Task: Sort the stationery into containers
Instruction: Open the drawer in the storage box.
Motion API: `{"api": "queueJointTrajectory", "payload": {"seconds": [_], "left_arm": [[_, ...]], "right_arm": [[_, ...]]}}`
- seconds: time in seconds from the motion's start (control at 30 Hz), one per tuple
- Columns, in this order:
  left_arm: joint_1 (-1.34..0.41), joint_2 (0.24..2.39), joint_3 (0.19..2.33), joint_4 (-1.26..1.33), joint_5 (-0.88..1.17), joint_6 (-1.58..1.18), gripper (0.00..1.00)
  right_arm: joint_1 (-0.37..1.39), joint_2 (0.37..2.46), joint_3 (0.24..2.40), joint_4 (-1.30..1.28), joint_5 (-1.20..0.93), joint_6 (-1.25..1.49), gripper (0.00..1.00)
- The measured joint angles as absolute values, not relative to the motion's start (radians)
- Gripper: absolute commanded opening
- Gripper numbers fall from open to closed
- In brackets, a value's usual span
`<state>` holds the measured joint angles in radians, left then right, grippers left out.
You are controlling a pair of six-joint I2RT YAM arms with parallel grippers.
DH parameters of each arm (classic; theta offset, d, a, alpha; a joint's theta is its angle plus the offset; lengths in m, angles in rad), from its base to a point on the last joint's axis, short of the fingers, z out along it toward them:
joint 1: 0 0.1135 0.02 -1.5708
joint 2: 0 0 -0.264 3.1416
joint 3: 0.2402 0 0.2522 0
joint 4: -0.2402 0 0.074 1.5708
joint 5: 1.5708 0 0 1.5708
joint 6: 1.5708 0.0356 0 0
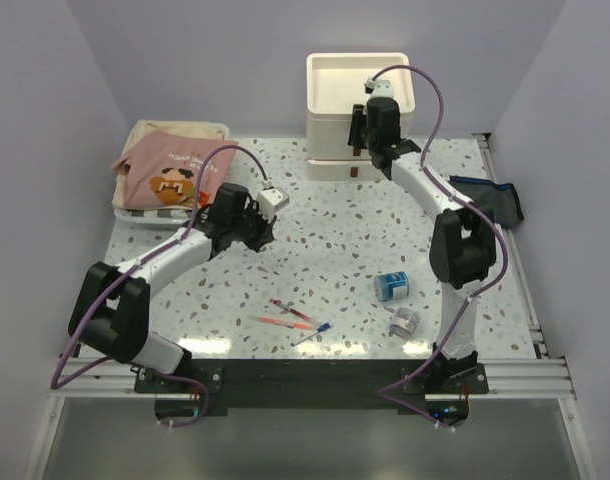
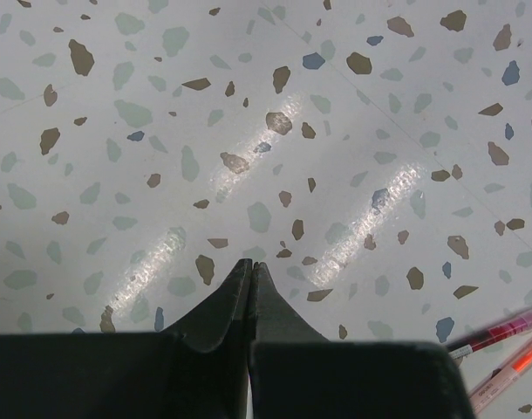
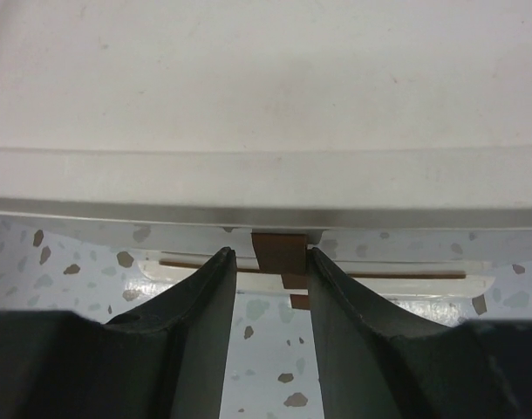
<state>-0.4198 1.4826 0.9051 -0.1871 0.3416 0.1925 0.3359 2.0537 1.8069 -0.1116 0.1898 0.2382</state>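
Note:
The cream-white drawer unit (image 1: 357,100) stands at the back of the table. My right gripper (image 1: 359,135) is at its front. In the right wrist view the fingers straddle a brown drawer handle (image 3: 279,251). The right finger touches it and a gap shows on the left, so the right gripper (image 3: 268,257) is open. My left gripper (image 2: 251,264) is shut and empty above bare table left of centre. Two red pens (image 1: 290,308) and a blue pen (image 1: 313,334) lie near the front edge. A blue roll (image 1: 391,286) and a grey roll (image 1: 404,321) sit to their right. The navy pouch (image 1: 490,198) lies at the right edge.
A pink cloth bag (image 1: 170,175) rests on a white tray at the back left. Grey walls close in the table on three sides. Two pens (image 2: 501,332) reach into the bottom right corner of the left wrist view.

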Motion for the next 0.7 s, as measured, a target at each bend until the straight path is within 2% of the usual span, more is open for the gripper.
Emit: {"api": "queueJointTrajectory", "payload": {"seconds": [0.1,0.13,0.2,0.43,0.5,0.53,0.7], "left_arm": [[-0.419,1.483,0.905,-0.187,0.342,0.192,0.0],[-0.419,1.483,0.905,-0.187,0.342,0.192,0.0],[-0.419,1.483,0.905,-0.187,0.342,0.192,0.0],[-0.419,1.486,0.905,-0.185,0.344,0.182,0.0],[-0.419,1.494,0.905,-0.179,0.348,0.175,0.0],[-0.419,1.497,0.905,-0.179,0.349,0.174,0.0],[-0.419,1.521,0.908,-0.176,0.36,0.171,0.0]], "right_arm": [[0.342,2.071,1.808,-0.113,0.215,0.234,0.35],[0.342,2.075,1.808,-0.113,0.22,0.233,0.27],[0.346,2.084,1.808,-0.115,0.231,0.229,0.23],[0.349,2.088,1.809,-0.119,0.253,0.227,0.23],[0.349,2.088,1.809,-0.119,0.255,0.227,0.14],[0.349,2.088,1.809,-0.119,0.255,0.226,0.02],[0.35,2.086,1.809,-0.136,0.261,0.214,0.0]]}}
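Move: The half-open right fingers stand just above the storage box's top drawer tab, which lies about 1 cm ahead, straight in line and 2 cm below. The middle drawer tab is about 1 cm ahead and roughly 10 cm below the hand. The bottom drawer tab sits some 17 cm below, about 1 cm nearer than the hand; both are straight in line. From the idle left hand the top tab is some 27 cm ahead, 22 cm right and 10 cm higher. The right hand sinks about 2 cm and closes its fingers fully, pinching the top drawer's brown tab. ##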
